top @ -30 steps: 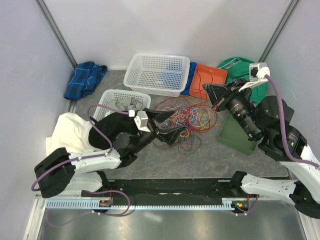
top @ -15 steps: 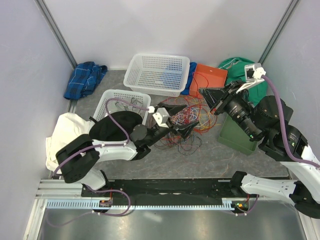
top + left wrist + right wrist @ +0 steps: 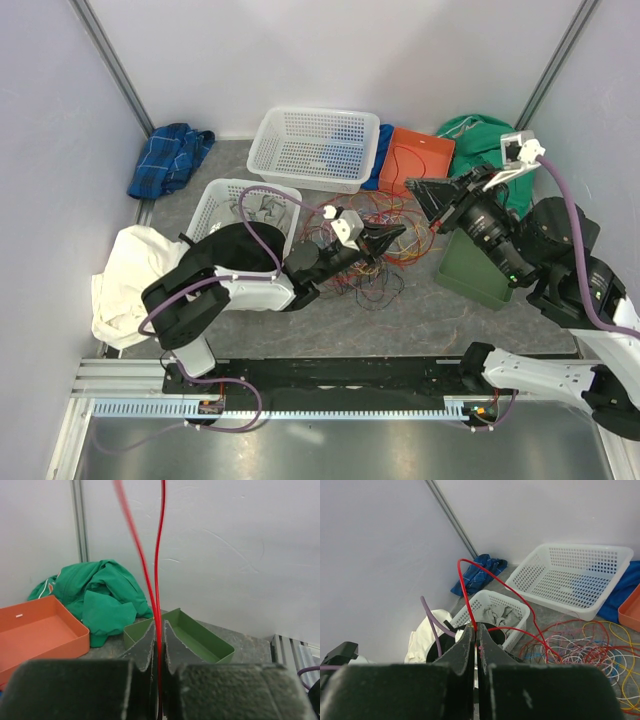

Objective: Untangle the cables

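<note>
The cables (image 3: 385,225) lie as a loose tangle of red, orange, yellow and white wires on the grey table centre; the right wrist view shows the tangle (image 3: 592,645) at lower right. My left gripper (image 3: 393,236) reaches over the pile's right part. In the left wrist view it (image 3: 158,626) is shut on a red cable (image 3: 156,570) that rises straight up out of frame. My right gripper (image 3: 413,186) hangs above the tangle's far right side. It (image 3: 475,628) is shut on a red cable (image 3: 462,587) that loops up and back down to the pile.
A large white basket (image 3: 318,147) stands at the back. A smaller white basket (image 3: 225,200) holding cloth sits left of the tangle. An orange tray (image 3: 420,152), green cloth (image 3: 478,135) and a green tray (image 3: 470,270) are on the right. Blue cloth (image 3: 170,155) and white cloth (image 3: 135,275) lie left.
My left arm swung right across the tangle and its jaws went from open to shut on a red cable. My right gripper stayed shut, shifting slightly.
</note>
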Controlling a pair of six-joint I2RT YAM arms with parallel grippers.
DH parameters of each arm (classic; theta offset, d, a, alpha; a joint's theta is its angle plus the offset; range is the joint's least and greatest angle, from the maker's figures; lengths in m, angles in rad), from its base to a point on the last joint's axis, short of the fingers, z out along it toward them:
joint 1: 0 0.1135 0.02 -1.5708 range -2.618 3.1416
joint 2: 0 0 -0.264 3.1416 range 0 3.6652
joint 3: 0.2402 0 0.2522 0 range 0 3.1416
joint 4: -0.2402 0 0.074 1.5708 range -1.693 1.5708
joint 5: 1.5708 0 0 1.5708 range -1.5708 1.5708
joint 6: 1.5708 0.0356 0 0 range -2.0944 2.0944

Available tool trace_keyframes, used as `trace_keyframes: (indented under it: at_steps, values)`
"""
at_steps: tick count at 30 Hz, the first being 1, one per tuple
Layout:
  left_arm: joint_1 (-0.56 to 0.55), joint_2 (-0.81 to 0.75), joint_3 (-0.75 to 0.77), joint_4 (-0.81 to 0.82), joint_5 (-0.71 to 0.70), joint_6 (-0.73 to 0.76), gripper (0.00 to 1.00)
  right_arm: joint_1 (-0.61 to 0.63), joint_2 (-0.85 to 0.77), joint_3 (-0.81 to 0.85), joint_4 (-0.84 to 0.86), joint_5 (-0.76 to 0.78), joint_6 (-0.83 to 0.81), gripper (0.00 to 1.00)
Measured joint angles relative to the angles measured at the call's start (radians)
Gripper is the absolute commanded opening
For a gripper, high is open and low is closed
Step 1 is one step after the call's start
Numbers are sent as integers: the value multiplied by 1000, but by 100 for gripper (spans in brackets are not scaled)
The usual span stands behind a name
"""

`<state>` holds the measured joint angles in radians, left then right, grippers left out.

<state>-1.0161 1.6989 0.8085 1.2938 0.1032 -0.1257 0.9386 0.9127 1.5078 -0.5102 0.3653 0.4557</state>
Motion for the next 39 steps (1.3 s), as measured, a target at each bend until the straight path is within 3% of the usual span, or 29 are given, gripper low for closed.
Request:
trace_keyframes:
  at_steps: [1, 2, 4, 5, 7, 8, 9, 14, 21, 32, 39]
  values:
    - [0, -4, 0, -5, -4, 0, 2, 0, -8, -4, 1, 5, -1, 1]
    - [0, -16, 0, -25, -14, 0, 2, 0, -20, -13, 1, 10, -4, 20]
    - [0, -63, 3, -116, -53, -1, 2, 0, -53, -45, 3, 31, -13, 46]
    - [2, -93, 19, -196, -74, -6, 2, 0, -68, -63, 1, 43, -10, 65]
    - [9, -140, 105, -380, -131, -23, 2, 0, -104, -106, 5, 67, -20, 80]
    - [13, -153, 164, -473, -156, -35, 2, 0, -124, -129, 3, 81, -22, 92]
    - [23, -163, 264, -629, -185, -52, 2, 0, -140, -148, 3, 95, -20, 96]
    - [98, -166, 659, -1061, -271, -93, 2, 0, -203, -265, 8, 153, -15, 98]
    - [232, -111, 933, -1301, -308, -121, 2, 0, -244, -426, 18, 190, 8, 98]
    - [394, 213, 1129, -1162, -278, -77, 2, 0, -367, -735, 149, 200, 51, 97]
    - [495, 573, 1548, -1189, -220, -110, 2, 0, -339, -837, 215, 201, 53, 97]
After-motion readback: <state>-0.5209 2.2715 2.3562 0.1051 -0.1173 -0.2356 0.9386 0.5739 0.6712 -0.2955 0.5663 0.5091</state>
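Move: Ahead of the left hand, which has just shut on the red cable, the far white basket lies about 37 cm forward, 16 cm left and 22 cm lower. The near basket is some 12 cm ahead and 35 cm left of that hand, the orange tray 35 cm ahead and 12 cm right. For the right hand, still pinching the cable's upper part, the tangle lies about 16 cm ahead, 2 cm left and 48 cm below; the green tray sits 10 cm ahead, 25 cm right. Keeping its pinch on the red cable, the left hand sweeps about 35 cm forward and some 10 cm left to above the far white basket, climbing nearly 20 cm, then dipping on the last stretch, while swinging almost 40 degrees counter-clockwise. The right hand opens wide, lets go of its strand, shifts slightly right and sinks over 20 cm towards the tangle. ##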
